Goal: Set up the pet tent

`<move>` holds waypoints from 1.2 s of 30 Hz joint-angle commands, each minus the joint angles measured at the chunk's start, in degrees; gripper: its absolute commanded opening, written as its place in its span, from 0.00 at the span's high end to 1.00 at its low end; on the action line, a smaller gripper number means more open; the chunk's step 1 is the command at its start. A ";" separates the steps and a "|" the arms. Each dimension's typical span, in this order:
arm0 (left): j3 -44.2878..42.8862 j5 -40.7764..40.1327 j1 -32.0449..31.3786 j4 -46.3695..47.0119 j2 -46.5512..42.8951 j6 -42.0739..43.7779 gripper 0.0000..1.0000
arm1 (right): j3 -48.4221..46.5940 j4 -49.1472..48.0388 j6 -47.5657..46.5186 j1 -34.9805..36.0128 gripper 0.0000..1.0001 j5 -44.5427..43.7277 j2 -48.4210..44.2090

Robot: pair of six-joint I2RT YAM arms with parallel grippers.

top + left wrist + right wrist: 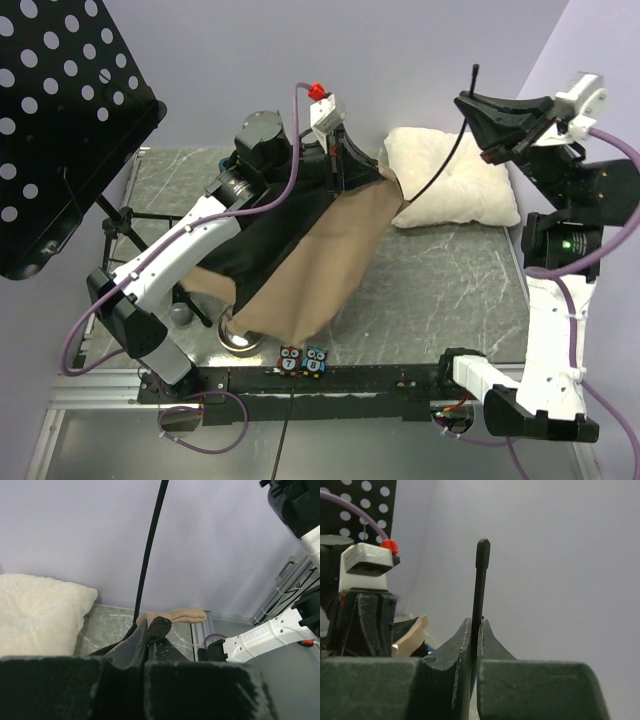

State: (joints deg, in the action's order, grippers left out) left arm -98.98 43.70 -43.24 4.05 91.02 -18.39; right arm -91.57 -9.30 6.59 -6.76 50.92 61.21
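Note:
The pet tent [330, 255] lies slumped across the middle of the table, tan fabric over a black panel [265, 235]. My left gripper [338, 165] points sideways at its raised back corner and is shut on the tent's edge. In the left wrist view the fingertips [160, 625] press together beside a tan fold [180, 615]. A thin black pole [440, 165] arcs from that corner up to my right gripper [492, 128], held high at the back right. The right gripper [476, 626] is shut on the pole [480, 580], whose rounded tip stands just above the fingers.
A white fluffy cushion [450, 180] lies at the back right, under the pole. A black perforated panel [60, 120] on a stand overhangs the left side. A metal bowl [238, 338] peeks from under the tent's near edge. The purple wall stands close behind.

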 commanded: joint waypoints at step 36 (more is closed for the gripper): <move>-7.99 0.67 4.04 25.56 -2.60 -23.00 0.99 | 7.90 61.16 -35.60 9.67 1.00 9.45 3.56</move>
State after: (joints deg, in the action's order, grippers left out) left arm -100.75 42.78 -39.42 8.69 94.35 -36.38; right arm -85.43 33.39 -30.41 3.14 59.59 59.72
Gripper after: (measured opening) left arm 0.024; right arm 0.048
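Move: The right hand holds the pole end; the tent corner it is taken to lies about 9 cm to its left, about 2 cm back and some 13 cm below. That corner already sits in the left hand's fingers, its middle about 2 cm to that hand's right. From the right hand, the white pillow is some 25 cm ahead and 11 cm right, and the owl toys 20 cm back and 24 cm left, both near 56 cm below. Keeping its pinch on the black pole end, the right hand comes down some 16 cm and about 4 cm to the left, towards the tent corner, while its wrist dips the fingers from slanting upward to nearly level and swings them leftward, some 30 degrees of turn in all. The left hand keeps the tan corner pinched shut, at first drifting about a centimetre to the right, then carrying it roughly 3 cm forward as it rolls some 15 degrees about its own fingers. ##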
